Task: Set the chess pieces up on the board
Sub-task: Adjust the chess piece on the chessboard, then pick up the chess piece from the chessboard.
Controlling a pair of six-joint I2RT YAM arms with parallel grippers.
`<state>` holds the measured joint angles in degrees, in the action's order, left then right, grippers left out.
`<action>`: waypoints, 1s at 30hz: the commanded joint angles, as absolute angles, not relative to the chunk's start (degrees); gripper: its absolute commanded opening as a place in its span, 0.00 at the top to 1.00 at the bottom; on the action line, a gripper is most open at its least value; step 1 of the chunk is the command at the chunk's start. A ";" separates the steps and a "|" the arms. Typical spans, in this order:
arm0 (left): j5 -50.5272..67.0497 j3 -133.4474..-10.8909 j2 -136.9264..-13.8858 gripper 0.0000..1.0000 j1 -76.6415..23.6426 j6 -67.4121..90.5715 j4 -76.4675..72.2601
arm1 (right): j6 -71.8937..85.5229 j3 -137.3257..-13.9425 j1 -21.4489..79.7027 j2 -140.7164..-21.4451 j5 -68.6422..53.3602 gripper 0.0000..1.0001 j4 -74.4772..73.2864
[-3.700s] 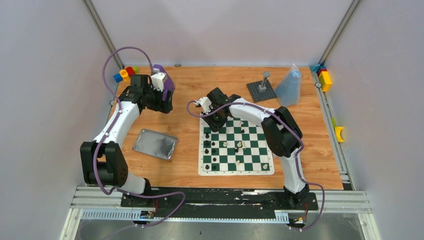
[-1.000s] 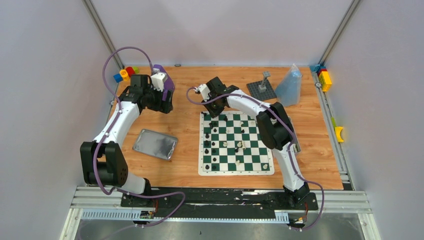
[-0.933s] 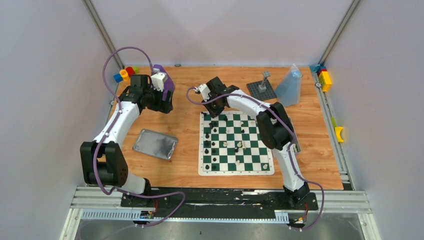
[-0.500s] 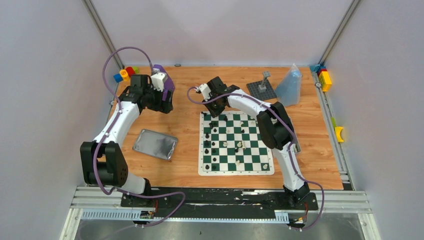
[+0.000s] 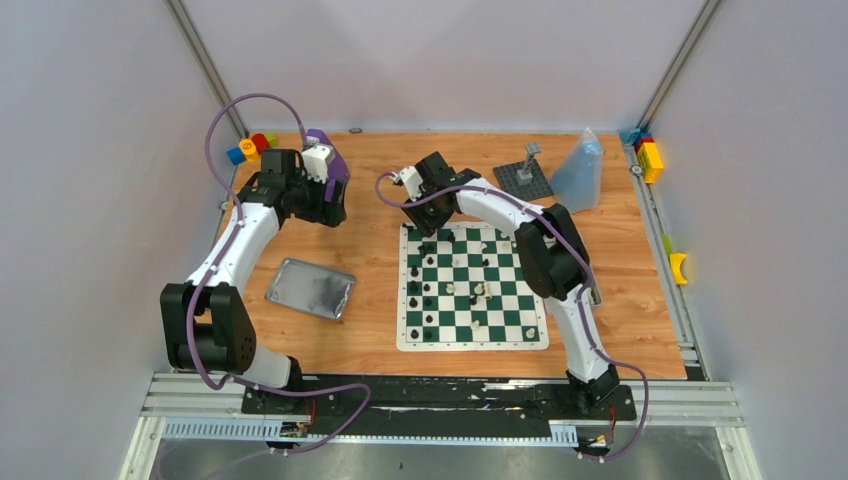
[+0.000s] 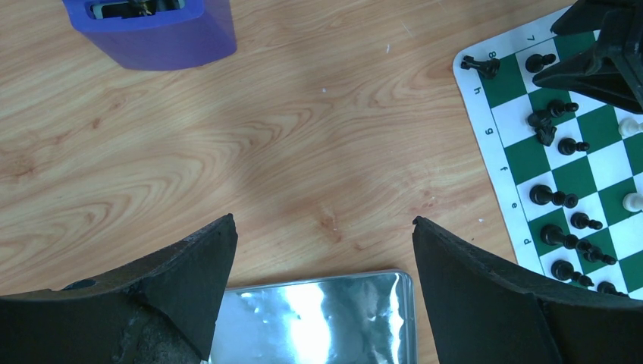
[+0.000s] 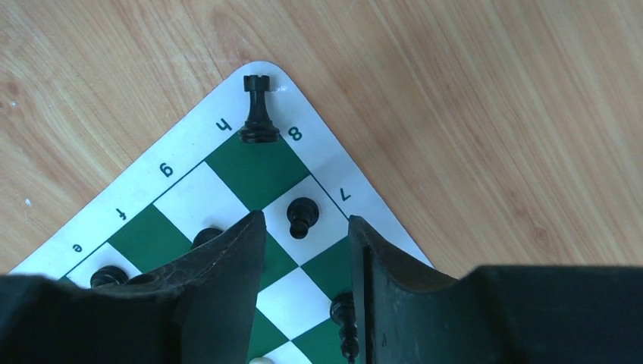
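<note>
The green-and-white board lies in front of the right arm. Black chess pieces crowd its left columns and white ones sit mid-board. My right gripper hovers over the board's far-left corner, open, with nothing between its fingers. A black rook lies on its side on the border by h8, beyond the tips. A black pawn stands just ahead of the gap. My left gripper is wide open and holds nothing, off the board to the left. The rook also shows in the left wrist view.
A silver tin lies left of the board, under my left gripper. A purple holder and toy blocks sit far left. A grey studded plate, a clear bag and more blocks are at the far right.
The right gripper's jaws have parted over the board's far-left corner, and the black rook lies on its side there. The left arm has not moved.
</note>
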<state>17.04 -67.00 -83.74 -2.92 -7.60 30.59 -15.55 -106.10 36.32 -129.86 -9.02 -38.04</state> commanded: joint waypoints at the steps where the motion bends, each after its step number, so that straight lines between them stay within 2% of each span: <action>1: 17.93 -66.57 -82.26 0.06 -2.57 -7.78 29.09 | -15.36 -105.98 35.41 -123.55 -8.17 0.54 -37.97; 13: 18.19 -66.72 -82.47 0.06 -2.57 -7.69 29.09 | -15.92 -95.71 31.05 -113.82 -7.75 0.55 -37.97; 30: 18.14 -66.85 -83.09 0.06 -2.56 -7.79 29.11 | -14.33 -93.60 30.40 -117.42 -11.88 0.53 -37.27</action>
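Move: The right hand stands just over the black pawn on h7, within 1 cm sideways and about 1 cm above its middle. The tall black piece by the h5–g5 corner is some 6 cm to the right and 1 cm back; the fallen rook lies 6 cm left, 2 cm out; another black pawn is 4 cm straight back. From the left hand the tall piece is about 26 cm right, 2 cm out, 14 cm below. Already loosened from the h7 pawn, the right hand's fingers come clear of it and stay about half open. The hand swings about 7 cm right to the tall black piece, climbing some 6 cm on the way and then sinking about 3 cm towards it, easing back about 2 cm and turning slightly clockwise; it doesn't reach the piece. ##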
